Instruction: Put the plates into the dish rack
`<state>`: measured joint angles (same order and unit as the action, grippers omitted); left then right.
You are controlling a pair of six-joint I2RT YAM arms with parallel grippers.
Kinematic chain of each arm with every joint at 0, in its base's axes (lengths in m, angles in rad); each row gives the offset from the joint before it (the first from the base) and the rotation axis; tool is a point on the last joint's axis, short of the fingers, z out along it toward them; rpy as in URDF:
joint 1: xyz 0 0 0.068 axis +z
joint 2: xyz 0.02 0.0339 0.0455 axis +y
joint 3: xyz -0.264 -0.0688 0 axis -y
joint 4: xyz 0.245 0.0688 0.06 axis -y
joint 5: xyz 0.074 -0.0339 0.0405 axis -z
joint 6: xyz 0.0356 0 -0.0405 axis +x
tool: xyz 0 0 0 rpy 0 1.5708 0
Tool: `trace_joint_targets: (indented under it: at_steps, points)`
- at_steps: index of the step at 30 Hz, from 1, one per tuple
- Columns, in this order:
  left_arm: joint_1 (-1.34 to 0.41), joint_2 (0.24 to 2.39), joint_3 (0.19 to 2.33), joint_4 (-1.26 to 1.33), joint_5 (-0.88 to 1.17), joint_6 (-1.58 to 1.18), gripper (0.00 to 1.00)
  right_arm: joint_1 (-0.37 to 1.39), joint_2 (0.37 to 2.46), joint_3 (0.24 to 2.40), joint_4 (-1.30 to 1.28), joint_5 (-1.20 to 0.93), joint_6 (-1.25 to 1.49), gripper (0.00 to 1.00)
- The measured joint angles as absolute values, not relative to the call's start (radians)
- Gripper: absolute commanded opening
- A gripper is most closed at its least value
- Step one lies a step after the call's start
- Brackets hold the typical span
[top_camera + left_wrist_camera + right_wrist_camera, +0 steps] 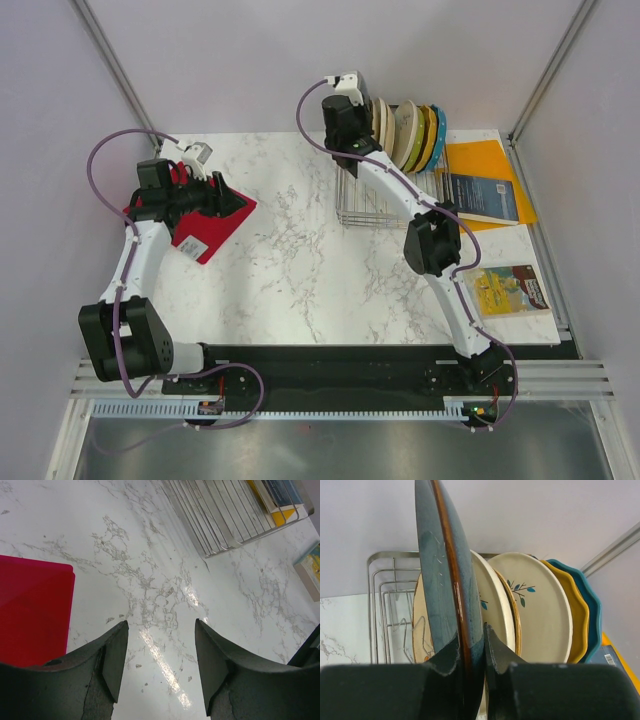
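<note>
My right gripper [470, 645] is shut on the rim of a dark teal-grey plate [445, 575] with a brown edge, held upright and edge-on at the silver wire dish rack [380, 575]. Right behind it stand two cream plates with branch drawings [535, 610], then a yellow one [577, 615] and a teal scalloped one [592, 605]. From above, the right gripper [350, 100] is at the rack's [365, 205] far end beside the upright plates [408, 135]. My left gripper [161, 630] hangs open and empty over bare marble, next to the red mat [30, 610].
An orange folder [480, 165] and a dark blue book [485, 195] lie right of the rack. A yellow booklet [510, 290] sits near the right edge. The red mat [215, 230] lies under the left arm. Walls close in behind the rack.
</note>
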<state>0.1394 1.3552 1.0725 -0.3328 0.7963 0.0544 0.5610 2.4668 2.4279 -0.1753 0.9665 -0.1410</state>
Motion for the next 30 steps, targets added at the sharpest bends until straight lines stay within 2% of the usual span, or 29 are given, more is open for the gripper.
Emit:
trace_joint_targets:
  at_steps: [21, 29, 30]
  points:
    - [0.14, 1.38, 1.065, -0.322, 0.797, 0.055, 0.63, 0.575, 2.473, 2.428, -0.172, 0.961, -0.142, 0.0]
    - [0.14, 1.38, 1.063, -0.322, 0.796, 0.055, 0.63, 0.578, 2.546, 2.429, -0.179, 0.924, -0.108, 0.0]
    - [0.14, 1.38, 1.063, -0.322, 0.796, 0.055, 0.63, 0.579, 2.557, 2.429, -0.185, 0.919, -0.105, 0.03]
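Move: The dark plate is gripped upright in the right hand. The empty slot at the rack's left end has its middle about 8 cm ahead of this hand, 1 cm left and 10 cm below. Level with that slot, the bird plate stands about 3 cm to its right and the light blue-edged plate 6 cm to its right. From the left hand the slot lies some 30 cm ahead, 32 cm right and 6 cm below. The dark plate, still pinched by its near edge, is first eased about 1 cm left by the right hand at the same height. The hand then quickens down roughly 6 cm towards the rack's empty end slot, going another 1.5 cm left on the outer side of the bird plate. The fingers keep their hold and tip down barely 5 degrees. ##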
